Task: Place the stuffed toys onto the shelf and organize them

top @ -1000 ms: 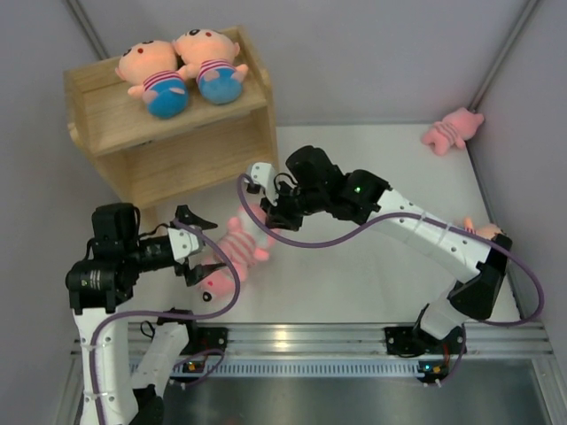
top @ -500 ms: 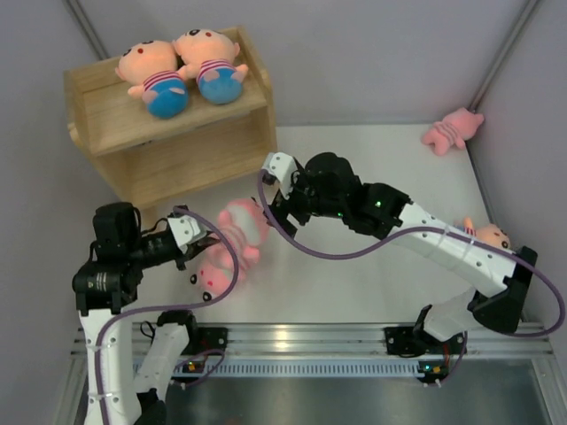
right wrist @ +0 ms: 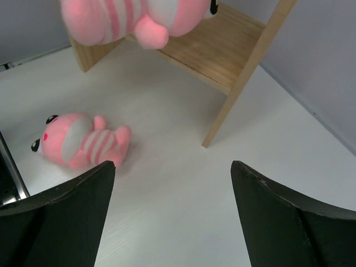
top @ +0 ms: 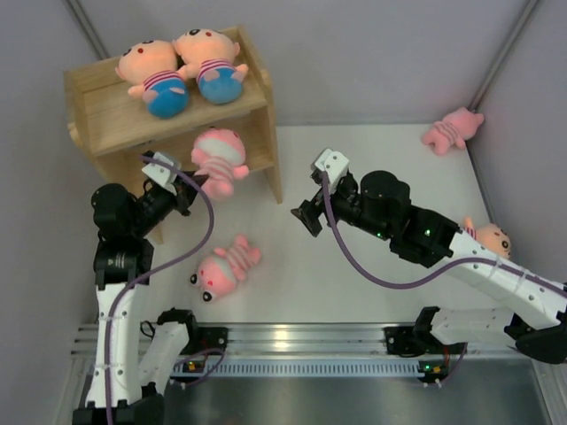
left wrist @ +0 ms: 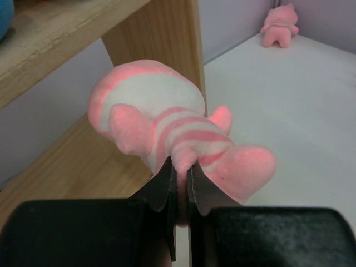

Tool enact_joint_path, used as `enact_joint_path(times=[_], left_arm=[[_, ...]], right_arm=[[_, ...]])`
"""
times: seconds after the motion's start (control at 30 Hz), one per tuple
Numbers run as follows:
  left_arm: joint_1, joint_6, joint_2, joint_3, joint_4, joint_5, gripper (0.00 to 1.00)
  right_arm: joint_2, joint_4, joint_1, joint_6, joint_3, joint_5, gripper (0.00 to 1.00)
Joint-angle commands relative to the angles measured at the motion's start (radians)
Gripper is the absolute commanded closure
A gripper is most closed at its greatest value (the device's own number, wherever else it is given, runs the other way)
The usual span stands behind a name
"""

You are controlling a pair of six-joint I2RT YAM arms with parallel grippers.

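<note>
The wooden shelf (top: 111, 124) stands at the back left with two peach dolls (top: 152, 78) (top: 211, 62) lying on its top tier. My left gripper (top: 190, 183) is shut on a pink striped pig (top: 219, 158) and holds it in the air in front of the lower tier. In the left wrist view the gripper (left wrist: 182, 172) pinches a limb of the pig (left wrist: 161, 119). A second pig (top: 223, 270) lies on the table. A third pig (top: 452, 128) lies at the far right. A third doll (top: 492, 237) lies at the right edge. My right gripper (top: 306, 217) is open and empty.
The shelf's right side panel (right wrist: 245, 72) stands just right of the held pig (right wrist: 128, 16). The lower board (left wrist: 72, 167) is bare below the pig. The pig on the table (right wrist: 78, 142) lies ahead and left of my right gripper (right wrist: 172, 178). Grey walls enclose the table.
My left gripper has lifted a pig from the table up and back to the front of the shelf's lower tier. My right arm has drawn back to the right, away from the pigs.
</note>
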Motion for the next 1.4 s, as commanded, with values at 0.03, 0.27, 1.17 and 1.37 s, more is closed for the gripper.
enact_joint_path(times=[0.03,0.27,1.17,1.37], left_arm=[[-0.042,-0.127,0.134,-0.014,0.269,-0.093,1.0],[-0.111,-0.155,0.246,-0.083,0.42,-0.18,1.0],[-0.161,-0.308,0.418,-0.112,0.473,-0.191,0.42],[-0.158,-0.259,0.401,-0.094,0.379,-0.261,0.37]], right_arm=[[-0.035,0.061,-0.004,0.029,-0.028,0.048,0.15],[-0.048,0.067,-0.004,0.03,-0.05,0.083,0.15],[-0.046,0.069,-0.004,0.07,-0.084,0.084,0.15],[-0.037,0.05,-0.004,0.091,-0.088,0.057,0.14]])
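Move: The left hand, holding the pink striped toy by its lower end, is taking it to the right-hand part of the lower shelf, about 18 cm ahead, 4 cm right and 7 cm lower. The shelf's right panel stands some 20 cm ahead and 11 cm right; the right striped-shirt toy sits about 20 cm straight ahead, some 10 cm higher. The toy on the table lies roughly 6 cm back and 27 cm below. That shelf spot is about 21 cm ahead, 17 cm left and 5 cm below the right hand. Still pinching the pink toy's lower end, the left hand carries it head first into the lower shelf, about 13 cm forward and 6 cm down, tipping its fingers slightly downwards. It swings the toy a little counter-clockwise and back, shifts some 3 cm right towards the side panel, easing back about a centimetre, and opens its fingers well apart around the toy's rump. ##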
